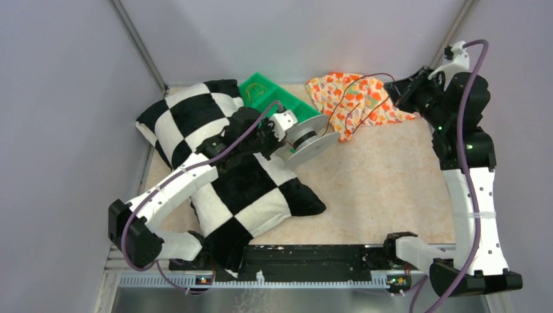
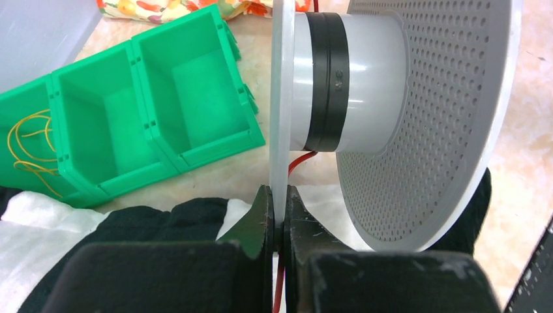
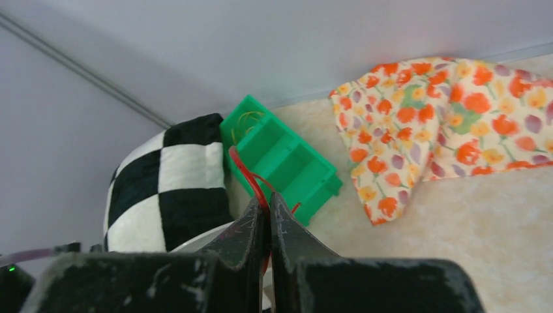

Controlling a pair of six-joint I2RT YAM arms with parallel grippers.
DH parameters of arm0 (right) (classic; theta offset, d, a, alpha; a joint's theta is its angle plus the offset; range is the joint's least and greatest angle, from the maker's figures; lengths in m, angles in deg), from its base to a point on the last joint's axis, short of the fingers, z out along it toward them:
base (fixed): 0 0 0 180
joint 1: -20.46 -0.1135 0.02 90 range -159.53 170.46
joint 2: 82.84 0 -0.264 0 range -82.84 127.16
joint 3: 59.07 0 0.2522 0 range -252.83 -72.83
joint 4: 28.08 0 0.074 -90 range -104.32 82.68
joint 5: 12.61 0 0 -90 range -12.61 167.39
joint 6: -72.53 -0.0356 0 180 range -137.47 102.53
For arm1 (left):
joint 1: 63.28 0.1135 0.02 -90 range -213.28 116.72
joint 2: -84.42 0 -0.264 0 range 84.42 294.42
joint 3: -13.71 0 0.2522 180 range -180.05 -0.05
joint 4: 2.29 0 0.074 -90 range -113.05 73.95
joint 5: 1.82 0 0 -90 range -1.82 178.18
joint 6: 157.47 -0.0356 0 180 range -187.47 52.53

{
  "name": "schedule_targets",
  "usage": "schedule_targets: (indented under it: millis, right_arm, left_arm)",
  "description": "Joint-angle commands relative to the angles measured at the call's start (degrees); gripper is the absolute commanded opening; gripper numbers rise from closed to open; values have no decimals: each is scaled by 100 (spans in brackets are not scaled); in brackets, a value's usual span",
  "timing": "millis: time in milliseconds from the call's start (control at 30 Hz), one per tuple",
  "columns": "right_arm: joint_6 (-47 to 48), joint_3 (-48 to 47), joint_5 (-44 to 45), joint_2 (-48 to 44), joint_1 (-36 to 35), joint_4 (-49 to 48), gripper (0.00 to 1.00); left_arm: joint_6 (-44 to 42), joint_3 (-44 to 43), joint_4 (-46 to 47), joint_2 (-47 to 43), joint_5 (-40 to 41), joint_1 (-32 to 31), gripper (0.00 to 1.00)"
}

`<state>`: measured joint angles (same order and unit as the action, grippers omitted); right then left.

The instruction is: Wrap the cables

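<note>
A grey spool (image 1: 308,139) with two wide flanges is held up on its side by the pillow's corner. My left gripper (image 1: 285,132) is shut on the rim of its thin near flange (image 2: 282,117). Its hub (image 2: 355,78) carries a black band. The cable (image 1: 355,79), a thin red wire, loops from the spool over the floral cloth to my right gripper (image 1: 393,91) at the back right. In the right wrist view that gripper (image 3: 268,207) is shut on the cable (image 3: 242,171). A short piece of the cable (image 2: 297,162) shows below the hub, running down between the left fingers.
A black-and-white checkered pillow (image 1: 215,163) lies under the left arm. A green divided bin (image 1: 270,94) holding a thin yellow wire (image 2: 26,143) stands behind the spool. The floral cloth (image 1: 355,98) lies at the back. Grey walls enclose the table.
</note>
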<state>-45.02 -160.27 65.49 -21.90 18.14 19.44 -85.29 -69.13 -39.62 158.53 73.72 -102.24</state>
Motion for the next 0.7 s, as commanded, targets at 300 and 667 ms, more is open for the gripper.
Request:
schedule_targets:
  millis: [300, 667]
  right_arm:
    - [-260, 201, -339, 46, -1603, -1038, 0]
    - [-460, 452, -480, -148, -1826, -1390, 0]
  left_arm:
    - [774, -238, 1661, 1035, 2450, -599, 0]
    - [1749, -295, 1848, 1181, 3035, -682, 0]
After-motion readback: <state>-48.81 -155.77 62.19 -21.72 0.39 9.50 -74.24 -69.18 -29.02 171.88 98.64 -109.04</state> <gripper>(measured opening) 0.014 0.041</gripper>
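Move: Out on the right, high up, the right hand holds the red cable with its fingers shut; the spool is about 22 cm to its left, 1 cm ahead and 23 cm below, and the patterned cloth 25 cm ahead, 2 cm right and 43 cm below. For the left hand, shut on the flange's rim, the spool's middle is 8 cm right, 2 cm ahead and 4 cm below, the green tray 24 cm straight ahead, 23 cm below. Swinging left towards the spool, the right hand carries the pinched red cable about 11 cm across, fast at first and then easing, drifting slightly back and turning counter-clockwise. The left hand keeps its grip on the flange and takes the spool some 5 cm forward and 6 cm down, a little right, also yawing counter-clockwise about 20 degrees. ##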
